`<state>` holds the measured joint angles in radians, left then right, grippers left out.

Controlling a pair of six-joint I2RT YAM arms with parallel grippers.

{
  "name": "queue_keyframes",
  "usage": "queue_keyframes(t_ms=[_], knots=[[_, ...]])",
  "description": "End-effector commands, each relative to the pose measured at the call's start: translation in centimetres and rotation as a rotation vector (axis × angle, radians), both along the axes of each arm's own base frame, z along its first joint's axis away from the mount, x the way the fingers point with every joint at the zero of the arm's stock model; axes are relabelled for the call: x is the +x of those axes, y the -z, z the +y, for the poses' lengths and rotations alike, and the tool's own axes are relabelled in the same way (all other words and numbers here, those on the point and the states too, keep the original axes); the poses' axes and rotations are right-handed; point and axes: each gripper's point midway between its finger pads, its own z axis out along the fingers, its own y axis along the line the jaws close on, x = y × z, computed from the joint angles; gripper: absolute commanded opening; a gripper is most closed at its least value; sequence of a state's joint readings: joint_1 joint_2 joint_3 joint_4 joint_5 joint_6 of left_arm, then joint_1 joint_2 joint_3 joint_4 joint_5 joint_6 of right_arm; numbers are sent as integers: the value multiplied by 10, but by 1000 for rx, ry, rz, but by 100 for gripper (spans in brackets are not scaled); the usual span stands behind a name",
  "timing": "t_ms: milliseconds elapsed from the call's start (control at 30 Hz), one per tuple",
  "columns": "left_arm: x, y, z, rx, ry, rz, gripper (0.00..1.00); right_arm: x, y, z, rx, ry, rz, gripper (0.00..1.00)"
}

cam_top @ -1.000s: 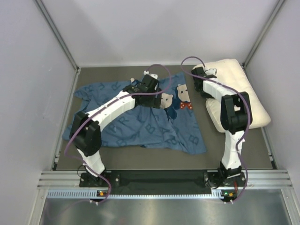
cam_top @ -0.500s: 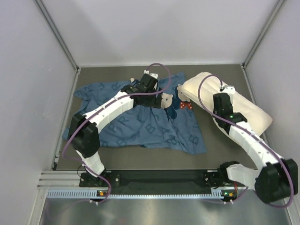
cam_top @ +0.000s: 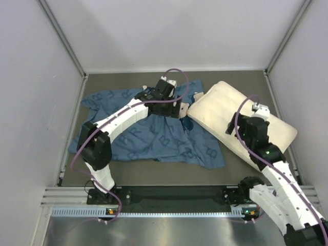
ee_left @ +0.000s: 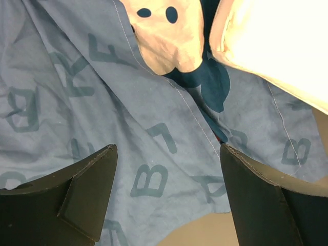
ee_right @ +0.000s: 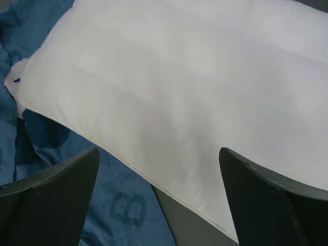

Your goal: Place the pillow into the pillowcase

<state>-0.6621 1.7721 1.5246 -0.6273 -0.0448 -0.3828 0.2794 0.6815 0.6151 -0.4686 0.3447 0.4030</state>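
Note:
The blue pillowcase (cam_top: 148, 138) lies spread and crumpled on the left half of the table, with letters and a mouse face (ee_left: 164, 36) showing. On the right the cream pillow (cam_top: 218, 107) lies diagonally, its left end resting over the pillowcase's right edge. My left gripper (cam_top: 175, 106) hovers open above the pillowcase near that end, and in the left wrist view (ee_left: 167, 154) nothing is between its fingers. My right gripper (cam_top: 234, 125) hangs open above the pillow's middle. In the right wrist view (ee_right: 159, 154) it holds nothing, with the pillow (ee_right: 179, 77) and pillowcase (ee_right: 118, 210) below.
The grey table (cam_top: 246, 87) is boxed in by white walls with metal posts on the left, back and right. The right arm's elbow reaches out past the near right corner. A strip of bare table (ee_right: 184, 225) shows beside the pillow's near edge.
The right arm dragged the pillow leftwards onto the pillowcase's edge, then let go and drew back towards the near right. The left arm barely moved.

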Motion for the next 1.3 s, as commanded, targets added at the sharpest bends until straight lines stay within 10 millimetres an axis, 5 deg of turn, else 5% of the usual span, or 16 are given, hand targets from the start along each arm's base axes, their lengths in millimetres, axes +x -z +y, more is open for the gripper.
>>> queue_keyframes(t_ms=[0,33,133,367,500,600,800,833,933,967,1033,1267], knots=[[14,-18,-13,-47,19,-59,86,25,-54,14,75,1,-85,100],[14,-17,-12,-40,16,-60,86,38,-37,22,63,-17,6,100],[13,-19,-10,-36,14,-65,86,73,-32,46,74,-75,146,100],[7,-15,4,0,-6,-77,88,158,-24,70,77,-14,238,100],[4,-9,10,18,-13,-69,88,200,5,99,82,-9,336,100],[3,-7,15,36,-22,-74,88,204,32,117,18,19,405,100],[2,-7,27,80,-41,-95,89,188,82,92,-110,169,513,100],[3,-6,28,83,-42,-95,89,186,85,90,-122,165,524,87],[4,-2,27,87,-41,-89,89,191,86,103,-49,33,506,0],[4,-1,26,86,-39,-86,89,188,89,105,-22,-3,511,0],[4,3,23,83,-31,-73,89,197,57,112,25,-101,403,0],[11,2,11,74,0,-63,86,171,-42,75,-20,-148,95,0]])
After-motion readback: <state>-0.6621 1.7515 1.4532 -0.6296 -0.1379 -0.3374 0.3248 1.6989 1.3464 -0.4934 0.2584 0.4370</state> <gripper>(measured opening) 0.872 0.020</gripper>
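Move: The pillow's left short end, the part to be pinched, lies some 20 cm ahead of the open right hand, 10 cm to its left and about 8 cm below. On the pillowcase, the far bear face is about 5 cm left of that end and level with it, and the near bear face is some 12 cm left and 8 cm nearer; both lie lower, on the table. From the left hand, the pillow end is about 10 cm ahead, 14 cm right and 7 cm below. The right hand, already open and free of the pillow, rises a few centimetres, then swings out in a quick arc about 20 cm forward and 10 cm left, sinking over the pillow's left short end and tipping some 25 degrees downward, where its fingers shut and pinch up the cream cloth. Still pinching, it turns back, lifting about 5 cm and drawing some 3 cm towards its base, while the open left hand shifts 2–3 cm left and sinks about 2 cm over the pillowcase without gripping it. ##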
